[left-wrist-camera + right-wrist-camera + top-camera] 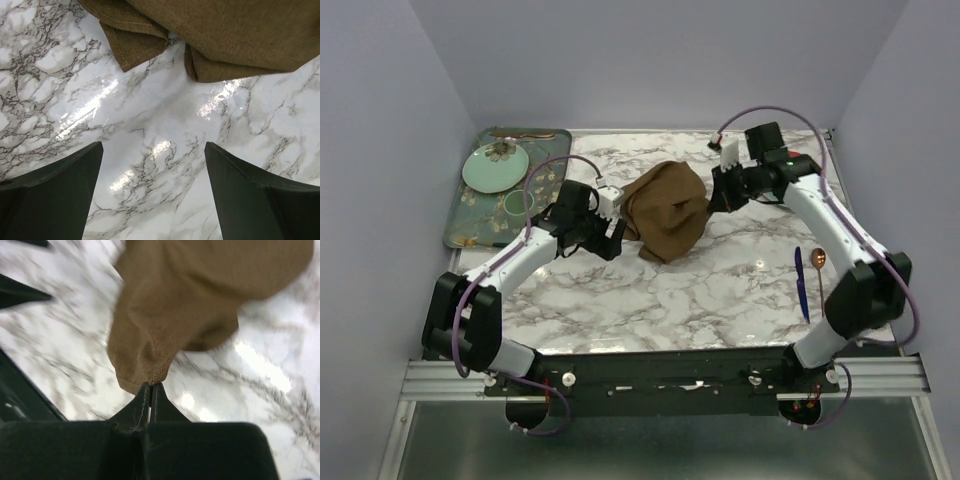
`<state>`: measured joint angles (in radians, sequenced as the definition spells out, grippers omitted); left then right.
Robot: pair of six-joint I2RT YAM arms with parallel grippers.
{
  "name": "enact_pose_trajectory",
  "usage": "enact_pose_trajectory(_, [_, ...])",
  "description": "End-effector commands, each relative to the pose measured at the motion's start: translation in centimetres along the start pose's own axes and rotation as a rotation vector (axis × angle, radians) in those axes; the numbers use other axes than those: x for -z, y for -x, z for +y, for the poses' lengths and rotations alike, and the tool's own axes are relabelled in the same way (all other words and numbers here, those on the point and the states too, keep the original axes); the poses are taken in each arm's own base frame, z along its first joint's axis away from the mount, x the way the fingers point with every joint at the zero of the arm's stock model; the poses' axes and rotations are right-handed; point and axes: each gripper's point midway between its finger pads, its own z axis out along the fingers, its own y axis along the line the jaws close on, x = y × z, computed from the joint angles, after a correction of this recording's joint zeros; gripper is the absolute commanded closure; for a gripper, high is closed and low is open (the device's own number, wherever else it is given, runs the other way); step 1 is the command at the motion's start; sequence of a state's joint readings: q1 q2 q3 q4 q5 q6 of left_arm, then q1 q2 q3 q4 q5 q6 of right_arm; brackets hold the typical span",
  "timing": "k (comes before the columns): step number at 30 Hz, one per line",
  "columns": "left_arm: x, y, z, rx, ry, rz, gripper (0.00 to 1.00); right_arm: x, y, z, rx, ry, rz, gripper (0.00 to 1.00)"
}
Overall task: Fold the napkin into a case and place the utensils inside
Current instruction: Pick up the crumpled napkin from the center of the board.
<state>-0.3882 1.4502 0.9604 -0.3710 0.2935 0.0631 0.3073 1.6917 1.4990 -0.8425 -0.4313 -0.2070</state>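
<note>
The brown napkin (pixel 667 210) lies bunched in a loose heap at the middle of the marble table. My right gripper (pixel 718 196) is at its right edge and is shut on a pinch of the cloth (pixel 160 367), which rises in a peak to the fingertips (pixel 151 385). My left gripper (pixel 613 232) hovers just left of the napkin, open, with only bare marble between its fingers (pixel 154 146); two folded corners of the napkin (pixel 145 45) lie ahead of it. The utensils lie near the right edge: a blue-handled one (pixel 801 283) and a thin copper spoon (pixel 819 268).
A dark green floral tray (pixel 460 228) sits at the far left with a pale green plate (pixel 496 167) and a small green cup (pixel 518 204) on it. Grey walls close in the table on three sides.
</note>
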Motion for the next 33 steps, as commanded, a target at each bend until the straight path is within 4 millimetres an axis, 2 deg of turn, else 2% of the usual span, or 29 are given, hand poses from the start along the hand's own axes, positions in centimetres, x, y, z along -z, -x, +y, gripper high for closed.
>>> enact_pose_trajectory(1, [1.0, 1.3, -1.5, -0.086, -0.064, -0.120, 0.07, 8.4, 7.9, 6.5, 0.062, 0.175, -0.346, 0.99])
enact_pose_trajectory(2, [1.9, 1.9, -1.9, -0.104, -0.069, -0.167, 0.06, 9.8, 8.7, 7.3, 0.046, 0.185, -0.383, 0.99])
enact_pose_trajectory(3, [1.9, 0.9, -2.4, -0.109, -0.091, -0.170, 0.05, 11.1, 10.1, 7.7, 0.055, 0.185, -0.435, 0.99])
enact_pose_trajectory(5, [3.0, 2.1, -2.8, -0.156, -0.083, -0.265, 0.04, 13.3, 11.5, 9.1, 0.023, 0.218, -0.497, 0.99])
enact_pose_trajectory(6, [3.0, 1.4, -2.9, -0.161, -0.079, -0.268, 0.03, 14.1, 12.6, 9.5, 0.028, 0.228, -0.544, 0.99])
enact_pose_trajectory(10, [4.1, 2.5, -3.4, -0.204, -0.039, -0.346, 0.03, 18.2, 16.8, 11.1, 0.015, 0.245, -0.694, 0.99])
enact_pose_trajectory(14, [5.0, 3.7, -5.1, -0.234, -0.032, -0.415, 0.03, 20.8, 20.3, 12.8, -0.011, 0.280, -0.806, 0.99])
enact_pose_trajectory(16, [5.0, 3.9, -6.7, -0.240, -0.047, -0.428, 0.03, 21.7, 21.9, 13.4, 0.000, 0.287, -0.866, 0.99])
enact_pose_trajectory(18, [5.5, 5.4, -7.6, -0.219, -0.039, -0.477, 0.03, 23.0, 23.5, 14.2, -0.008, 0.285, -0.934, 0.99])
enact_pose_trajectory(19, [5.7, 6.0, -8.9, -0.223, -0.060, -0.498, 0.03, 23.3, 24.0, 14.5, -0.010, 0.283, -0.953, 0.99])
enact_pose_trajectory(20, [5.8, 6.5, -9.1, -0.213, -0.047, -0.510, 0.02, 23.2, 24.7, 14.5, -0.041, 0.267, -0.973, 0.99])
enact_pose_trajectory(21, [6.2, 7.4, -9.7, -0.194, -0.055, -0.532, 0.02, 24.1, 25.5, 14.9, -0.041, 0.270, -1.016, 0.99])
enact_pose_trajectory(22, [6.3, 7.9, -11.3, -0.195, -0.081, -0.549, 0.02, 24.3, 25.9, 15.1, -0.057, 0.268, -1.034, 0.99])
enact_pose_trajectory(23, [6.1, 8.1, -11.8, -0.191, -0.083, -0.553, 0.02, 24.1, 26.7, 14.9, -0.097, 0.252, -1.052, 0.99])
enact_pose_trajectory(25, [6.1, 9.0, -12.7, -0.182, -0.074, -0.577, 0.02, 25.1, 27.7, 15.1, -0.116, 0.229, -1.105, 0.99])
enact_pose_trajectory(26, [5.5, 9.0, -14.0, -0.199, -0.094, -0.576, 0.02, 24.4, 28.3, 14.6, -0.150, 0.208, -1.114, 0.99])
enact_pose_trajectory(29, [4.2, 9.2, -14.9, -0.231, -0.062, -0.578, 0.04, 23.9, 29.3, 13.5, -0.202, 0.173, -1.137, 0.99])
enact_pose_trajectory(33, [3.1, 10.3, -15.1, -0.238, 0.000, -0.614, 0.09, 22.0, 29.3, 11.3, -0.281, 0.083, -1.124, 0.99])
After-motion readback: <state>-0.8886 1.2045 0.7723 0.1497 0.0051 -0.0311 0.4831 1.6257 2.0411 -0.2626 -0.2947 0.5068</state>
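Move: The crumpled napkin already has its right corner pinched in the right gripper; its middle lies about 7 cm ahead of that hand, 9 cm to its left and 12 cm lower. The plates stand some 14 cm ahead and 19 cm right of the same hand, the blue knife roughly 9 cm back and 20 cm right. From the empty left hand the napkin's middle is about 13 cm ahead, 12 cm right and 8 cm below; the green cup is 13 cm ahead and 21 cm left. The napkin's corner stays pinched as the right hand hoists it fast, nearly 40 cm straight up and drifting left, edging forward at the end, while its fingers tilt up by about 60 degrees until roughly level. The left hand, fingers wide open, first backs off, then sweeps right and up beside the hanging cloth, tipping its fingers up towards level; no grip on it yet. ##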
